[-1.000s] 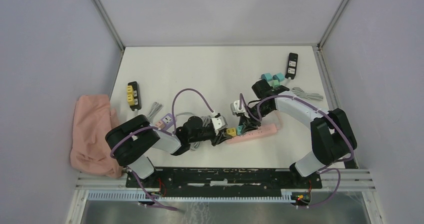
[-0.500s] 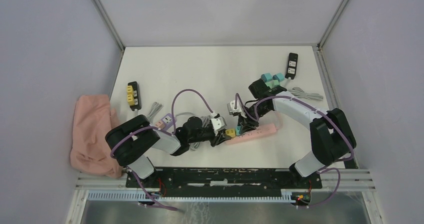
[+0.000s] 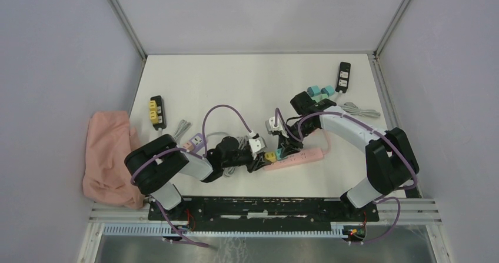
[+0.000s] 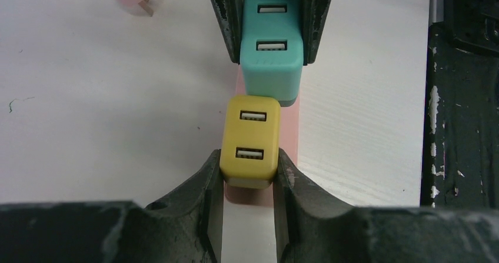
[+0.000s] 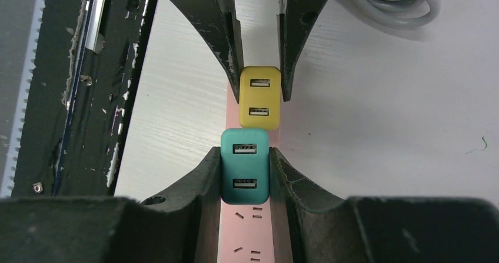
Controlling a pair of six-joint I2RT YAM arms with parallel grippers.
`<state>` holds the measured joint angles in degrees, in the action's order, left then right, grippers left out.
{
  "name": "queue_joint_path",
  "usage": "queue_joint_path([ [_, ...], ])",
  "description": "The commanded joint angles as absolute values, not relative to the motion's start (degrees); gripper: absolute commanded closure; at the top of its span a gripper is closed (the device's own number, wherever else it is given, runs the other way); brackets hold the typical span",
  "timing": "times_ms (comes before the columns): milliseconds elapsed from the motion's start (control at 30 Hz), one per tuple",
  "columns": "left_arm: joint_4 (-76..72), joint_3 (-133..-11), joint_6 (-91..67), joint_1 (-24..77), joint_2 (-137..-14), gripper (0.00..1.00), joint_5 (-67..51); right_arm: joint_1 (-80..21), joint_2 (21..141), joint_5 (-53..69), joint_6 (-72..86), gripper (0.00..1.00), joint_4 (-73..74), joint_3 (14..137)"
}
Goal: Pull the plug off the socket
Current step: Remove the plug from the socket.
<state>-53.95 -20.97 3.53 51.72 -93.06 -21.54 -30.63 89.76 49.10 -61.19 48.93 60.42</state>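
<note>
The socket is a pink power strip [image 3: 300,157] lying on the white table. A yellow plug [image 3: 270,155] and a teal plug [image 3: 281,152] sit side by side at its left end. My left gripper [image 3: 263,159] is shut on the yellow plug [image 4: 250,140], fingers pressed to both its sides. Facing it, my right gripper [image 3: 285,147] is shut on the teal plug [image 5: 245,166]. The strip's empty slots [image 5: 247,233] show below the teal plug in the right wrist view. Whether either plug's prongs are still seated is hidden.
A black strip with yellow plugs [image 3: 156,110] lies at the left, beside a pink cloth [image 3: 109,157]. Another black strip [image 3: 343,76], loose teal plugs [image 3: 320,91] and a grey cable [image 3: 359,109] lie at the back right. A pink plug [image 3: 194,140] lies near my left arm.
My right gripper has shifted slightly left with the teal plug, and the pink strip has swung a little toward the near edge. Both grips are unchanged.
</note>
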Motion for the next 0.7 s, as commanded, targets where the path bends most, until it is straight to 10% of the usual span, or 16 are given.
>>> queue_joint_path([
  [0,-52.9,-21.2,4.1,51.5,-93.8,0.97,-19.2,-30.0,89.0,58.0,-59.7,1.00,48.5,64.0],
  [667,-53.9,-20.3,4.0,51.5,-93.0,0.97,-19.1,-14.9,85.6,61.8,-62.0,1.00,56.4,67.4],
])
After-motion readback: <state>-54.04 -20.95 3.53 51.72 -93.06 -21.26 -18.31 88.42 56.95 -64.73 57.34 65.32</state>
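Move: The right hand already grips the teal plug, standing raised over the pink strip, whose middle is about 4 cm right, 1 cm back and 5 cm below. The loose plugs it heads for lie about 24 cm ahead, 16 cm right and 5 cm below. The yellow plug is 4 cm left, 1 cm back and 2 cm lower. From the left hand the teal plug is 4 cm right, 1 cm ahead and 2 cm up. Still pinching the teal plug by its sides, the right hand draws it up and away from the pink strip, about 4 cm up and some 3 cm each forward and right towards the loose plugs, slowly at first, then faster, turning about 10 degrees clockwise. The left hand stays put, keeping its grip on the yellow plug in the strip's end. ##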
